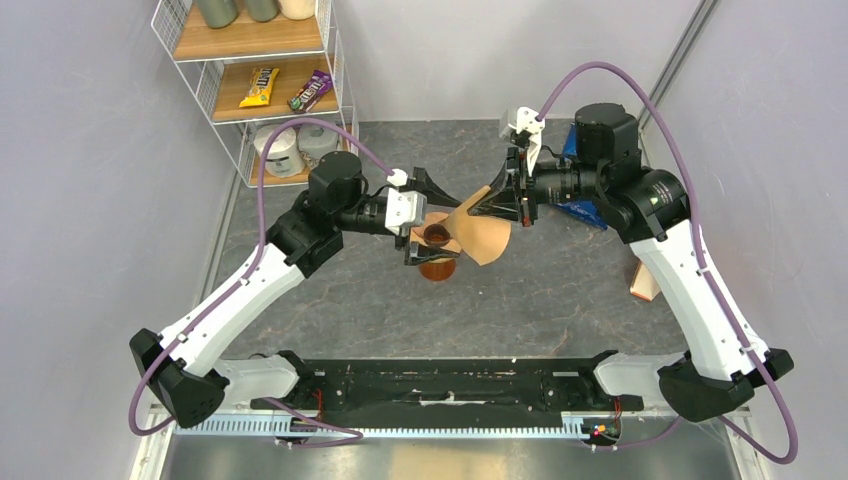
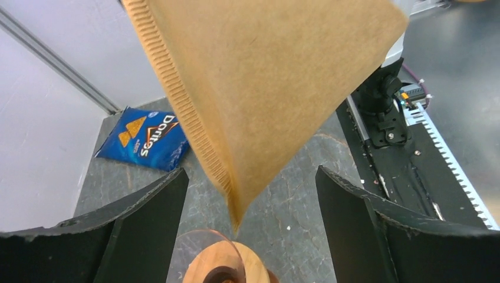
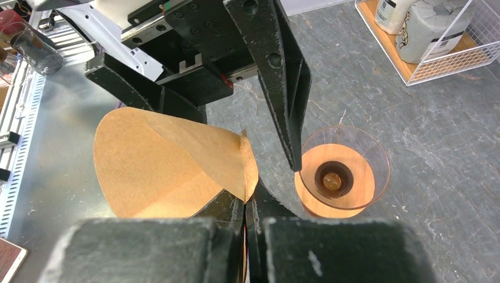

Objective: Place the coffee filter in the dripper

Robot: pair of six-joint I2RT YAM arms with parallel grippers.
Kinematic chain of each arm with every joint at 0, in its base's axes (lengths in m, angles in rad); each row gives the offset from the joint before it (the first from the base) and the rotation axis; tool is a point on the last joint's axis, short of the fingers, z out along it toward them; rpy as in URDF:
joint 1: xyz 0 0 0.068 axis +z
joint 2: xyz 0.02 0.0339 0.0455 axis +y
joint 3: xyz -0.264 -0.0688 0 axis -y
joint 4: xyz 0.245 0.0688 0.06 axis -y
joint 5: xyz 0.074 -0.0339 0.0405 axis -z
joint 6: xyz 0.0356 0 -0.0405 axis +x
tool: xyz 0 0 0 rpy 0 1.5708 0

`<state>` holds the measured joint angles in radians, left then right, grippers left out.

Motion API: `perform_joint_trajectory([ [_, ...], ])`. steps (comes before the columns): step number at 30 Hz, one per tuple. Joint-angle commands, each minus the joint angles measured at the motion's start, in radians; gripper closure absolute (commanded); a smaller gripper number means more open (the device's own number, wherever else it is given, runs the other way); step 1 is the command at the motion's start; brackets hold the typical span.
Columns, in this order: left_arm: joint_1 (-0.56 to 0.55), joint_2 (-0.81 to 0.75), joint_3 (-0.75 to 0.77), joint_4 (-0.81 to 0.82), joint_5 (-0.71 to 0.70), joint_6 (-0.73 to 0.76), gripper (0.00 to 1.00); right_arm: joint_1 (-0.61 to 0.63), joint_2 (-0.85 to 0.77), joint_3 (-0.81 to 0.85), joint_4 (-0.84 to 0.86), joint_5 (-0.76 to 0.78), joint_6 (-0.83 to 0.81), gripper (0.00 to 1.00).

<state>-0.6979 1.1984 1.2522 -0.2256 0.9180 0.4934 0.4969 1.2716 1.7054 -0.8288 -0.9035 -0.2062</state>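
Note:
The coffee filter (image 1: 482, 236) (image 2: 265, 88) (image 3: 159, 171) is a light-brown paper fan held up in the air. My right gripper (image 1: 505, 205) (image 3: 244, 203) is shut on its edge near the pointed end. The filter's tip hangs well above the dripper (image 1: 437, 262) (image 2: 221, 268) (image 3: 339, 177), an orange-brown funnel with a clear cone and a dark centre hole, standing on the table. My left gripper (image 1: 428, 225) (image 2: 250, 177) is open, with one finger on either side of the filter's tip and not touching the paper. The dripper sits below it.
A blue Doritos bag (image 2: 144, 138) (image 1: 583, 211) lies behind the right arm. A white wire shelf (image 1: 255, 90) (image 3: 439, 65) with paper rolls, candy packs and jars stands at the back left. A small wooden block (image 1: 645, 283) lies at the right.

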Motion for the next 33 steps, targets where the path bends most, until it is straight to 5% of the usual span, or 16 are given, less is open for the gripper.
perform_joint_trajectory([
  [1, -0.029, 0.007, 0.039, 0.077, -0.011, -0.090, 0.12, 0.006, 0.008, 0.044, 0.012, 0.011, 0.006, 1.00],
  [10, -0.080, 0.015, 0.056, 0.196, -0.097, -0.211, 0.14, 0.013, 0.002, 0.028, 0.021, 0.043, 0.057, 1.00],
  [18, -0.083, 0.012, 0.050, 0.202, -0.087, -0.226, 0.58, 0.015, -0.013, 0.017, 0.030, 0.030, 0.059, 1.00],
  [21, -0.083, 0.006, 0.038, 0.204, -0.080, -0.214, 0.65, 0.015, -0.013, 0.021, 0.032, 0.029, 0.062, 1.00],
  [25, -0.082, -0.007, 0.016, 0.201, -0.080, -0.197, 0.81, 0.014, -0.018, 0.040, 0.020, 0.070, 0.050, 0.76],
  [33, -0.083, -0.029, -0.007, 0.179, -0.079, -0.173, 0.94, 0.003, -0.020, 0.093, -0.090, 0.097, -0.064, 0.72],
])
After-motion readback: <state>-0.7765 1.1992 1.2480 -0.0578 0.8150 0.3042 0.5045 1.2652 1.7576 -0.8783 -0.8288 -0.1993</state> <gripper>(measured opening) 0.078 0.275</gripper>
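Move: The coffee filter, pinched near its edge by the closed right fingers, has its middle some 4 cm to the right of the open left hand, about 2 cm back and 3 cm higher. From the right hand that middle lies about 3 cm back, level sideways and 2 cm lower. The dripper stands about 10 cm ahead of the left hand, 3 cm left and 18 cm lower, with the wooden stand just beneath it. Rightward and up, some 3.5 cm in all, the wide-open left hand reaches around the filter's pointed lower end, then stops and shuts on it, pinching the tip. The right hand holds its grip almost still meanwhile; late on it opens its fingers by about a quarter at the filter's mouth and eases up about 1 cm. ##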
